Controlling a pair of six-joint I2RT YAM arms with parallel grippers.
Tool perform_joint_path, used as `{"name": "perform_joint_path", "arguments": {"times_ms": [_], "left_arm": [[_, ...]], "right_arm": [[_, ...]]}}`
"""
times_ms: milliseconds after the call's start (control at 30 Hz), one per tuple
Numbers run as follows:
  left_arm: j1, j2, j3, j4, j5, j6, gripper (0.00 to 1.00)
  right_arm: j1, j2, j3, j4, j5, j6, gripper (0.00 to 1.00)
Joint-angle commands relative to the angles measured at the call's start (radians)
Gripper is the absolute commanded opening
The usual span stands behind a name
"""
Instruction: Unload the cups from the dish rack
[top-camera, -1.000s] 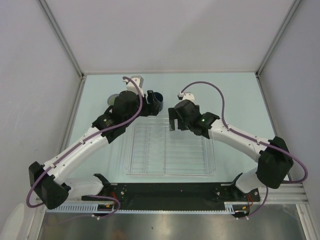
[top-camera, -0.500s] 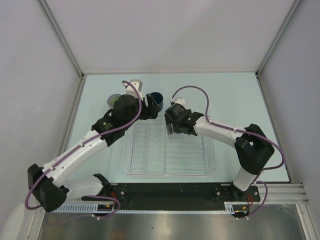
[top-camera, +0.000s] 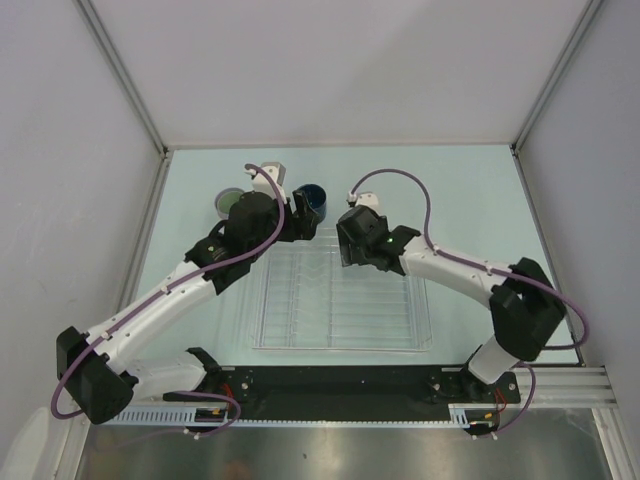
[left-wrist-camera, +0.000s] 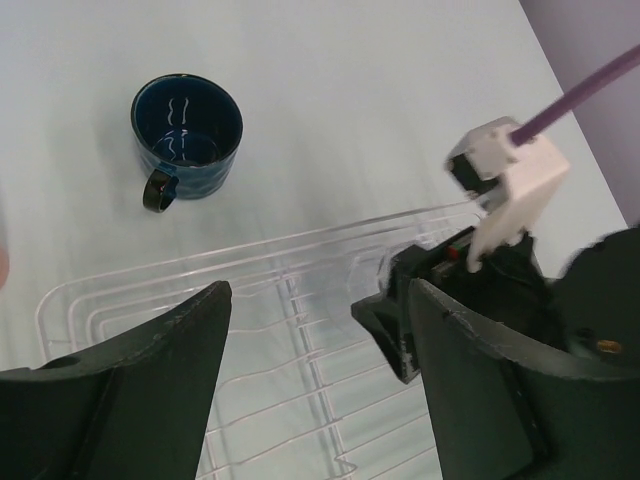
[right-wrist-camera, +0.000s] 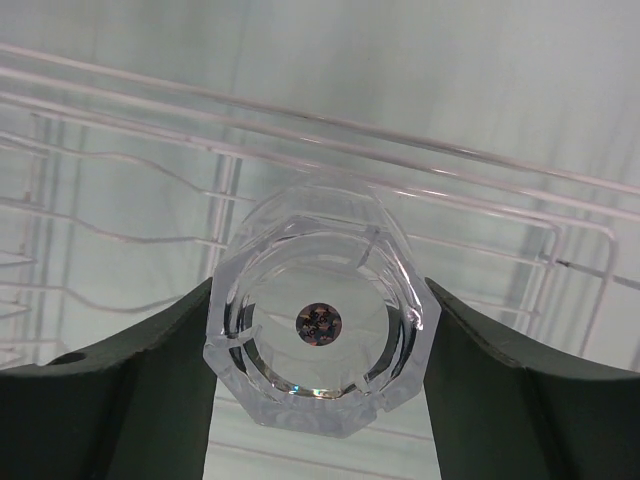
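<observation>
The small clear cup (right-wrist-camera: 322, 325) stands in the far part of the clear dish rack (right-wrist-camera: 300, 120), seen from above with a round sticker on its bottom. My right gripper (right-wrist-camera: 320, 330) has a finger against each side of it, shut on it; in the top view this gripper (top-camera: 346, 252) is over the rack's (top-camera: 340, 347) far edge. The dark blue mug (top-camera: 312, 197) stands upright on the table just beyond the rack, and also shows in the left wrist view (left-wrist-camera: 186, 132). My left gripper (left-wrist-camera: 320, 400) is open and empty over the rack's far left corner (left-wrist-camera: 250, 250).
A pale green cup with a lavender rim (top-camera: 230, 202) stands on the table left of my left wrist. A salmon sliver (left-wrist-camera: 3, 268) shows at the left wrist view's edge. Grey walls close in the table at left, far and right.
My right gripper has moved left and settled over the rack's far edge, around the clear cup. My left gripper has drawn back a little from the blue mug, which now shows more fully.
</observation>
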Motion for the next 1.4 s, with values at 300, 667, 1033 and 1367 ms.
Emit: {"name": "perform_joint_path", "arguments": {"times_ms": [300, 667, 1033, 1367], "left_arm": [[-0.005, -0.021, -0.068, 0.198, 0.149, -0.106, 0.75], [-0.004, -0.118, -0.233, 0.586, 0.405, -0.264, 0.74], [-0.004, -0.039, -0.319, 0.869, 0.623, -0.384, 0.74], [-0.005, 0.043, -0.326, 1.004, 0.697, -0.447, 0.72]], "right_arm": [[-0.143, -0.601, -0.113, 0.122, -0.198, 0.092, 0.0], [-0.474, -0.775, -0.558, 0.919, -0.886, 0.562, 0.0], [-0.519, -0.536, -0.696, 1.671, -1.056, 0.959, 0.0], [-0.494, -0.497, -0.688, 1.718, -1.09, 0.982, 0.0]]}}
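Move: My right hand already grips the clear cup mouth-down in the dish rack, its middle just 2 cm ahead of and 3 cm below the finger pads. My open left hand is about 14 cm to the left of my right hand, level with it front to back, and some 16 cm higher. From my left hand, the clear cup is roughly 14 cm right, 2 cm ahead and 18 cm below; the blue mug stands straight ahead about 16 cm and 21 cm lower. Keeping my grip, I sweep the clear cup up out of the rack by some 20 cm, swinging right, then part-way back left and a little backward, while rolling my wrist nearly 90 degrees so the fingers point left. My left hand, still open, comes right and back to face the cup's mouth, rising about 5 cm and turning its fingers clockwise to point right. ##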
